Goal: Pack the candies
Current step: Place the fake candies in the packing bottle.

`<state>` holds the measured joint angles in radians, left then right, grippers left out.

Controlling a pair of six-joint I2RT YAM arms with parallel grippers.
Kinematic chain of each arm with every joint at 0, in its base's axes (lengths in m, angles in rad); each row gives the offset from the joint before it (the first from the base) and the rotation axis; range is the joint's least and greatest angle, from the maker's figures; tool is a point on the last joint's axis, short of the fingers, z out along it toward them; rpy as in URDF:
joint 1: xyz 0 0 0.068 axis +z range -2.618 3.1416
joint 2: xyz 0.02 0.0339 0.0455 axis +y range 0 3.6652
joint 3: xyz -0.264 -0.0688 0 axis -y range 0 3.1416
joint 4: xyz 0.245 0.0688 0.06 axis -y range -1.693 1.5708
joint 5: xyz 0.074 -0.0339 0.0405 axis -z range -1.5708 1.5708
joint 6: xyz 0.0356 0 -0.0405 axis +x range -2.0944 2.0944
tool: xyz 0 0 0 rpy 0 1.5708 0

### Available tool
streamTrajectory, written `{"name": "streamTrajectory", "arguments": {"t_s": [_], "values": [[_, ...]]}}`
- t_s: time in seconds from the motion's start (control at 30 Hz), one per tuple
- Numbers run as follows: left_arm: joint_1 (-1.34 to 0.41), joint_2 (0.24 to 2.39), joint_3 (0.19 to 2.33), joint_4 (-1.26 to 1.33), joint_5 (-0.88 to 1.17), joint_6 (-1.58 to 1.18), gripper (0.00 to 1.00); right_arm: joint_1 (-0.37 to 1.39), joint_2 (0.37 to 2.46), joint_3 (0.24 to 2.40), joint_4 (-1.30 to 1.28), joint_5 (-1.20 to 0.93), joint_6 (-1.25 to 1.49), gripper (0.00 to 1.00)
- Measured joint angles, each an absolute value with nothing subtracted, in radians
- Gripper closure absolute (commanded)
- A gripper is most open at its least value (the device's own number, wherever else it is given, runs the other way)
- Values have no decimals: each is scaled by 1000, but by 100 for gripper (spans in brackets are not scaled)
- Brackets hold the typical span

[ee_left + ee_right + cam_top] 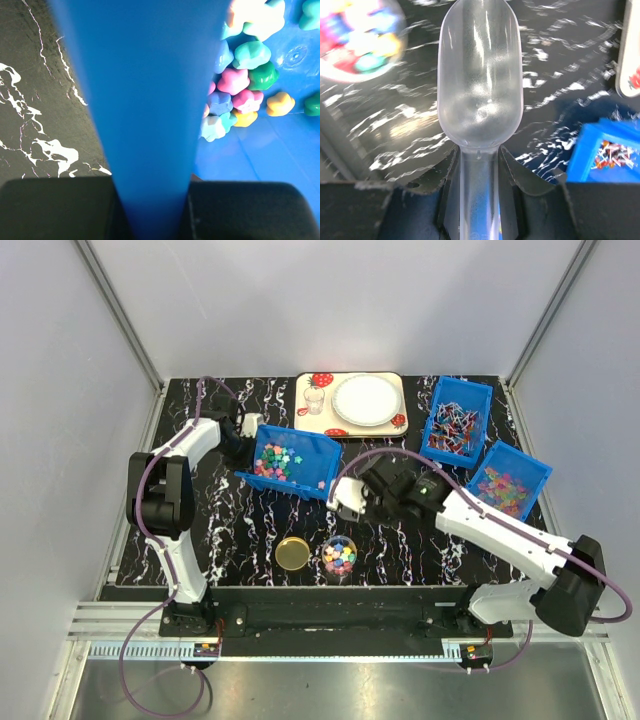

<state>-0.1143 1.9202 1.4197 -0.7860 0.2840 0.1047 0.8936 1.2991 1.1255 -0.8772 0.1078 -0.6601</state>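
Note:
The candies (275,460) are bright star-shaped sweets heaped in a blue bin (292,462) at the table's middle left; the bin is tipped up. My left gripper (245,430) is shut on its left wall. In the left wrist view that wall (145,100) runs down between my left gripper's (155,200) jaws, with the candies (235,95) on its right. My right gripper (365,500) is shut on the handle of a clear plastic scoop (347,498) just right of the bin. The scoop (480,75) is empty. A small clear jar (340,555) near the front edge holds more candies.
A gold lid (293,553) lies left of the jar. A patterned tray (315,405) with a white plate (367,400) sits at the back. Two more blue bins stand at the right: one with thin stick sweets (458,420), one with pastel sweets (508,480).

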Motion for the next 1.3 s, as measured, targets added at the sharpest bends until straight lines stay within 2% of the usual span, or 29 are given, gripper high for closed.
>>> {"name": "streamTrajectory", "arguments": {"t_s": [0.23,0.8,1.3], "values": [[-114,1920,1420,-786,284,104,100,718,1414,1147,-757,73,-660,100],[-113,1920,1420,-786,285,105,100,717,1580,1186,-666,47,-643,100],[-111,1920,1420,-786,288,107,100,717,1589,1229,-662,-18,-602,100]]}}
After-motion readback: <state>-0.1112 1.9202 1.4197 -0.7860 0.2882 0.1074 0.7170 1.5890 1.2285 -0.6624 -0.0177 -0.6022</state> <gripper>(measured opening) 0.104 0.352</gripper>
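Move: The right hand, holding the empty scoop with its bowl pointing left, has the blue candy box about 19 cm to its left and 12 cm ahead, its middle roughly 13 cm lower. The packing bottle stands some 8 cm back and 10 cm left of the hand; the gold lid is 8 cm back and 20 cm left. The left hand still grips the box's left wall, with the box's middle about 12 cm to its right, level fore and aft and slightly lower. Forward first and quickly, about 5 cm with a slight clockwise swing, the right hand carries the empty scoop away from the packing bottle; then it sinks some 5 cm while easing on forward and left towards the blue box's right end. It finishes with a small lift and left-side-up roll, the scoop tip seeming to meet that wall. The left hand keeps its hold on the box. ##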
